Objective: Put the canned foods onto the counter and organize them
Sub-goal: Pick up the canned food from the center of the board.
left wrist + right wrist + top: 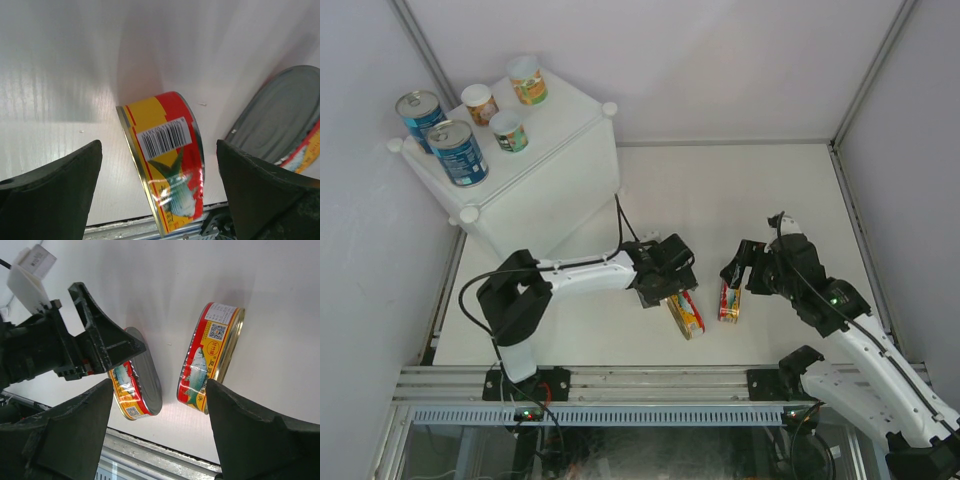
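The counter, a big white box, stands at the back left. On its top are two tall blue cans and three small cans. Two oval red-and-yellow tins stand on edge on the table. My left gripper is open, straddling one tin without touching it. My right gripper is open above the other tin, which lies near its right finger.
The two tins are a few centimetres apart near the table's front edge, by the metal rail. A black cable runs from the left arm toward the box. Grey walls enclose the table on three sides.
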Controlling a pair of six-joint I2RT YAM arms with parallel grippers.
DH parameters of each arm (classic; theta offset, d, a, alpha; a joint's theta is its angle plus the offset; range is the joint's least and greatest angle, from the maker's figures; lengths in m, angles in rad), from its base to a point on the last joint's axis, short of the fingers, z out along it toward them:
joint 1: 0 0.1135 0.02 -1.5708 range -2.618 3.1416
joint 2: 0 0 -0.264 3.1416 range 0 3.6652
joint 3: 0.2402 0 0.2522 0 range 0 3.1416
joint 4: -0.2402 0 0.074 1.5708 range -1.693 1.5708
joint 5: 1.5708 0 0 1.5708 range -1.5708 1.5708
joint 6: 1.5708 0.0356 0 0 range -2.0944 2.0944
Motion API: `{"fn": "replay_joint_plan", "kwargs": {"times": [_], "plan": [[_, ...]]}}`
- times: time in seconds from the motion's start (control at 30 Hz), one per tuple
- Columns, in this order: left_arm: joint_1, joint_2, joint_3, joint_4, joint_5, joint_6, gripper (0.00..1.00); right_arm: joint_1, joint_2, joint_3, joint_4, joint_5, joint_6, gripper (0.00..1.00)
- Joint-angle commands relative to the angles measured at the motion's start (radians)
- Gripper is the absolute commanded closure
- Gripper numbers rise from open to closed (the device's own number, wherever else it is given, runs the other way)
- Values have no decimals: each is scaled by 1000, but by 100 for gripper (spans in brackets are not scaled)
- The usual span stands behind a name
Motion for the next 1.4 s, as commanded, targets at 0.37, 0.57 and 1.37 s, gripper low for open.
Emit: {"fn": "replay_joint_plan", "kwargs": {"times": [0.37, 0.57, 1.37], "plan": [[11, 47, 15, 88, 55, 27, 25, -18, -6, -4, 37, -8, -21, 26], [11, 12, -41, 140, 72, 24, 60, -19, 0, -4, 40, -9, -8, 26], [51, -337, -57, 103, -164, 169, 100, 8, 35, 72, 98, -53, -12, 26]]}}
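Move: Just below the left hand's open fingers stands the pineapple-label can, its middle roughly 2 cm back, 2 cm to the right and some 3 cm down. The other red-and-yellow can is the neighbour, about 12 cm to the left hand's right and only 1 cm or so farther out. From the idle right hand, the pineapple-label can lies about 12 cm to the left, 2 cm back and some 14 cm below. Closing on the pineapple-label can, the left hand first sinks barely 2 cm astride it, then eases about 2 cm to the right while the fingers shut to half and pinch its two flat sides. Keeping that grip, it swings back to the left, then climbs some 6 cm with a further drift left and a little forward, about 4.5 cm leftward in all, the fingertips tilting about 10 degrees forward. ##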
